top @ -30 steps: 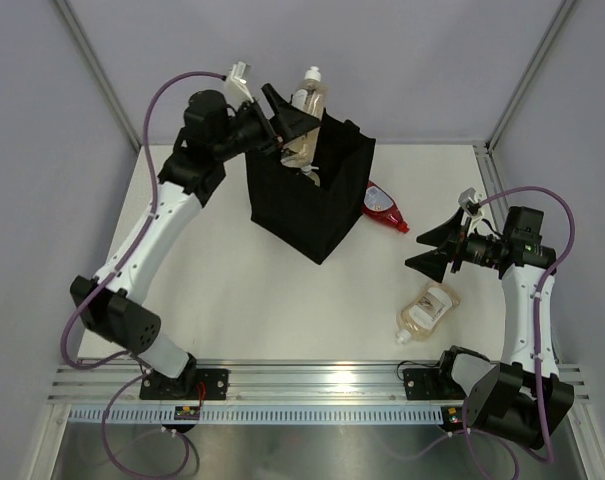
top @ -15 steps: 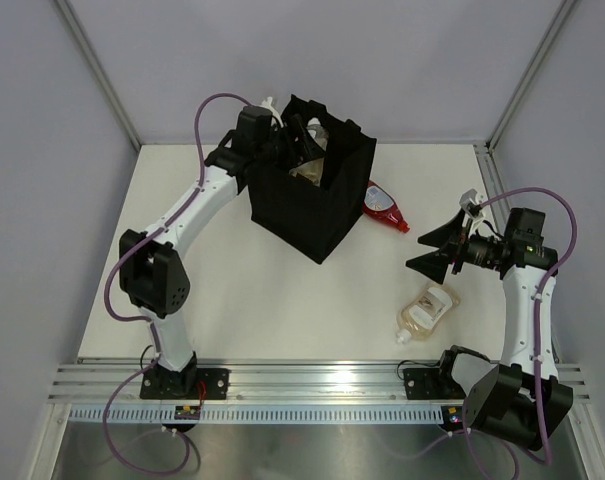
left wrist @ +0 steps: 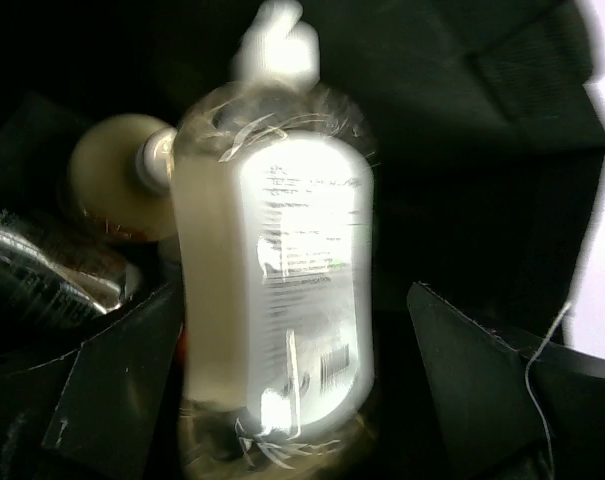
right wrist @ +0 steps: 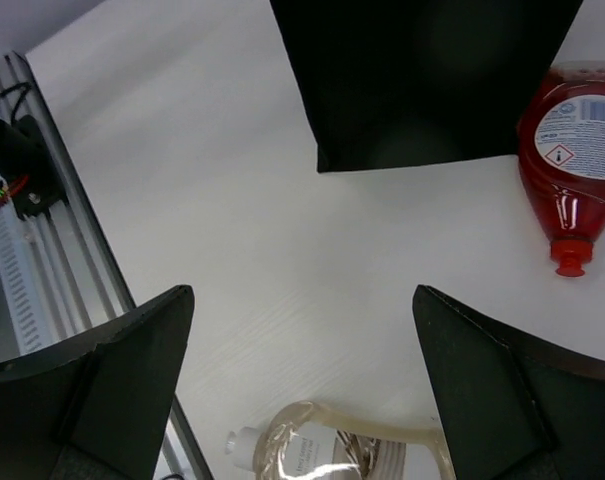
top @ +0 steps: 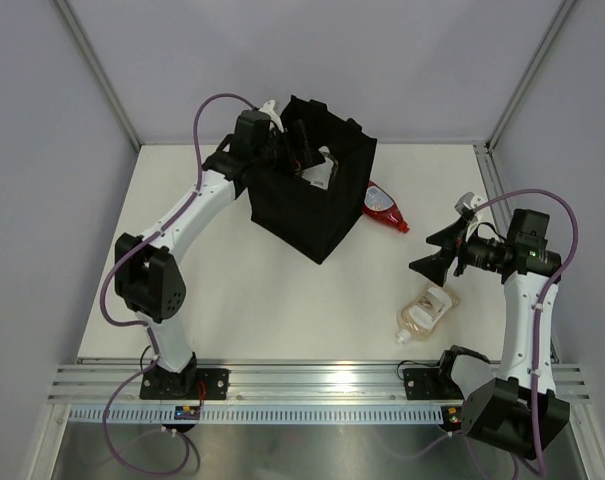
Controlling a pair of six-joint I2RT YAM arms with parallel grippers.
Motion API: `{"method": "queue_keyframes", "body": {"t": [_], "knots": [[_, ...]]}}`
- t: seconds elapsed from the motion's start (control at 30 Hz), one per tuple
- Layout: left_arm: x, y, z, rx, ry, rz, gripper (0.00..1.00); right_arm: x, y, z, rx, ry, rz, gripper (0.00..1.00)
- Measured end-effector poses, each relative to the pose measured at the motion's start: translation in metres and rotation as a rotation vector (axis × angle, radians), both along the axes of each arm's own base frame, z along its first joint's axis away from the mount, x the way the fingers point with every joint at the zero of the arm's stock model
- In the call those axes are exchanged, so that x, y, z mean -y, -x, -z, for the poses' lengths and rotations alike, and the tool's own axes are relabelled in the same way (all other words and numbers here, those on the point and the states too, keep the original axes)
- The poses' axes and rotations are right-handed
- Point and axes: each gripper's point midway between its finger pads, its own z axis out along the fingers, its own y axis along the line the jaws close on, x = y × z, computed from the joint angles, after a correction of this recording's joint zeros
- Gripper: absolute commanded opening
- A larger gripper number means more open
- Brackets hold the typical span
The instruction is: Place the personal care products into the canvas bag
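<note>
The black canvas bag (top: 312, 215) stands at the back middle of the table. My left gripper (top: 300, 152) reaches down into its mouth and is open. A blurred amber-liquid bottle with a white cap and white label (left wrist: 277, 290) lies between the spread fingers (left wrist: 482, 385), with a gap on its right side. Under it in the bag are a round pale bottle (left wrist: 107, 180) and a silver tube (left wrist: 42, 280). A red squeeze bottle (top: 382, 207) lies right of the bag. My right gripper (top: 427, 252) hangs open above another amber bottle (top: 427, 310) lying on the table.
The aluminium rail (top: 312, 380) with both arm bases runs along the near edge. Grey walls and frame posts (top: 97, 75) close in the white table (top: 232, 290) at the back and sides. In the right wrist view the bag's side (right wrist: 422, 80) and the red bottle (right wrist: 577, 150) lie ahead.
My left arm went from above the bag down into its mouth with the amber bottle. Its jaws then widened and the bottle sank lower inside. The right arm shifted slightly.
</note>
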Motion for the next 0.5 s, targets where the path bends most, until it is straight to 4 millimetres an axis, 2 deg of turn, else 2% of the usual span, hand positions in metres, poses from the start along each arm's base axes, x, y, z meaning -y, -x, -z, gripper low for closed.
{"method": "queue_keyframes", "body": {"t": [0.1, 0.3, 0.4, 0.5], "knots": [[-0.001, 0.001, -0.024, 0.074, 0.014, 0.016, 0.99, 0.008, -0.001, -0.001, 0.035, 0.093, 0.009, 0.99], [-0.01, 0.018, -0.081, 0.237, 0.011, 0.057, 0.99, 0.028, -0.006, -0.018, 0.198, 0.348, -0.04, 1.0], [-0.018, 0.028, -0.105, 0.321, -0.022, 0.081, 0.99, 0.037, -0.001, -0.01, 0.294, 0.493, -0.11, 0.99], [-0.033, 0.043, -0.126, 0.395, -0.071, 0.099, 0.99, 0.053, -0.002, 0.005, 0.399, 0.689, -0.213, 1.0]]}}
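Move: The left hand is open in the bag's mouth; the just-released bottle lies some 4 cm ahead of it, 5 cm right and 10 cm below, the pump bottle about 4 cm ahead, 1 cm right and 14 cm below, and the bag's middle 3 cm ahead, 1 cm right and 11 cm below. From the right hand, the clear bottle lies about 2 cm back, 5 cm right and 20 cm below; the red bottle 27 cm ahead, 4 cm left, equally low. Rising out of the canvas bag with fingers still wide open, the left hand leaves the released bottle, climbing about 12 cm and easing back and left as its fingers tip up. Meanwhile the empty, open right hand shifts some 5 cm right to come over the clear bottle, rolling and dipping its fingers from nearly level to a steeper downward slant. ##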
